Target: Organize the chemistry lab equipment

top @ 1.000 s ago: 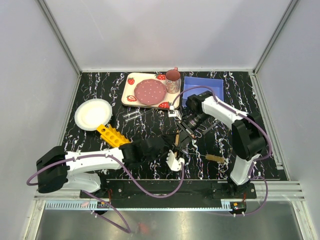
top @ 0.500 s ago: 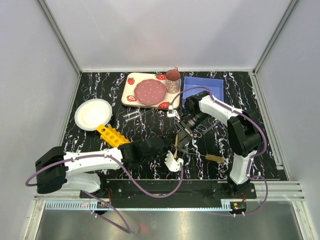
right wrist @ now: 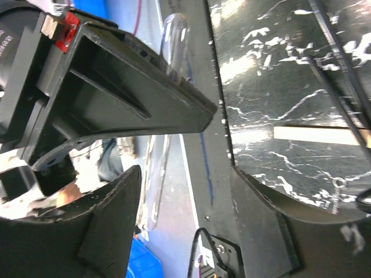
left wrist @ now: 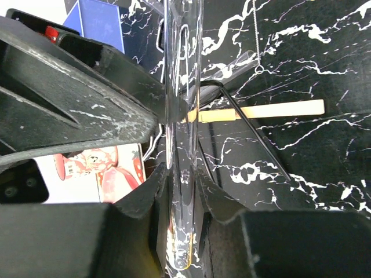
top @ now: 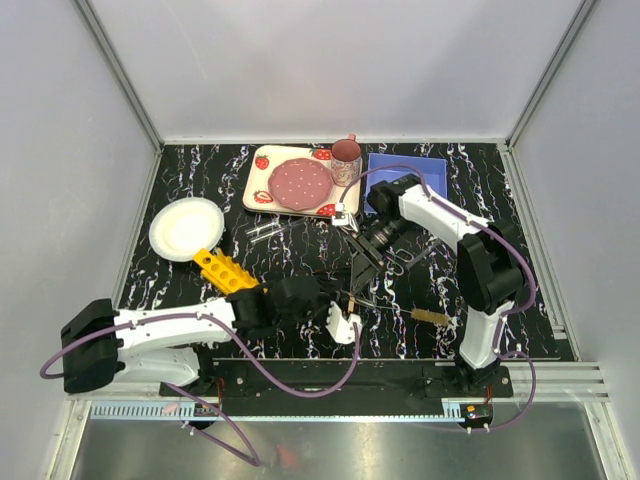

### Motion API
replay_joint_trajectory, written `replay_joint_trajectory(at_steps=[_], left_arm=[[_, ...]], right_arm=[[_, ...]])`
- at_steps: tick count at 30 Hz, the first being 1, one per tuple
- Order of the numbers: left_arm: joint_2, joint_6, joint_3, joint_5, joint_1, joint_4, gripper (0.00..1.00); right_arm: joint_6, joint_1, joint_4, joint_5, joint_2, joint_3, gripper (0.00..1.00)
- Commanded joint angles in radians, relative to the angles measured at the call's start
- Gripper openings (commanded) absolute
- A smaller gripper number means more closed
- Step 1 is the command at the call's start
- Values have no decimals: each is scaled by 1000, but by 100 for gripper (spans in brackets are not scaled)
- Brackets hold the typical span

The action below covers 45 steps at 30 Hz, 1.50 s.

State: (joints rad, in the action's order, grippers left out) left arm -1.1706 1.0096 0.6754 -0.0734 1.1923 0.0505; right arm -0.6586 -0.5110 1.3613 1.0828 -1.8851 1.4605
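My left gripper point(left wrist: 181, 174) point(top: 343, 312) is shut on a clear glass tube point(left wrist: 182, 87), which stands upright between its fingers at the table's front middle. Just behind it, my right gripper point(right wrist: 185, 174) point(top: 358, 266) is open. The same tube point(right wrist: 157, 174) lies close to its left finger, with a gap on the other side. A slim wooden stick point(left wrist: 272, 109) and black wire tongs point(left wrist: 255, 145) lie on the table beyond. The yellow rack point(top: 225, 270) sits to the left, two more tubes point(top: 265, 232) behind it. The tube brush point(top: 432, 317) lies at the front right.
A strawberry-print tray point(top: 262, 160) with a pink plate and a cup point(top: 346, 160) stands at the back. A blue bin point(top: 410, 172) is beside it, behind my right arm. A round white plate point(top: 186, 228) lies at the left.
My right gripper has opened and let go of the tube. My left gripper closed a little further on it and has kept hold. Both grippers moved slightly apart.
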Motion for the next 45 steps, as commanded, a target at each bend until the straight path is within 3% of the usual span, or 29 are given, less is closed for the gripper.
replay_joint_trajectory(at_steps=[1,3,9,15,22,25,27,30,34,45], left_arm=[[41,-60,-23,57,3,-54,11],[54,-97,-28,67,-6,-54,12],[126,-228,-48,190,-51,-23,12],[209,-415,-68,362,-141,-47,13],[258,-649,-108,544,-246,-142,13],[284,-776,-141,610,-293,-277,13],[293,-871,-166,644,-319,-343,13],[296,-1000,-194,679,-350,-480,14],[281,-1138,-240,698,-372,-694,15],[134,-1450,-321,572,-373,-1178,17]], right_arm=[[76,-9,6,-136,84,75,73],[89,-9,-13,-210,116,110,77],[53,9,-16,-343,187,187,78],[-19,37,-44,-340,257,236,79],[-310,40,-143,-204,437,115,85],[-481,40,-179,-107,509,26,90],[-527,39,-159,-31,492,12,100],[-562,37,-169,61,491,-26,100],[-434,35,-241,140,481,-23,100],[118,19,-706,275,423,-69,100]])
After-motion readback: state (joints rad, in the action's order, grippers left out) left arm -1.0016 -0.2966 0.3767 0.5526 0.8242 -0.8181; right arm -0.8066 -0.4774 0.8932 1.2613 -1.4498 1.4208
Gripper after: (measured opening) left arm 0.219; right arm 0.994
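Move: The left gripper already holds the glass test tube; the yellow rack lies some 22 cm to its left, 3 cm farther out and 11 cm lower. Two loose glass tubes lie about 17 cm ahead and 17 cm left of that gripper, and the wooden stick is below it, about 2 cm ahead and 3 cm right. The right gripper, already part open, has the held tube's middle about 4 cm to its left, level in depth and height. Keep the left fingers shut on the tube, raise it about 10 cm while easing back 3 cm, and swing the wrist some 80 degrees so the fingers point right, nearly level, and the tube stands mouth up. With the right, rise about 13 cm, first forward and slightly right; then come back, roll the wrist, open fully, and drift 5 cm left again. ##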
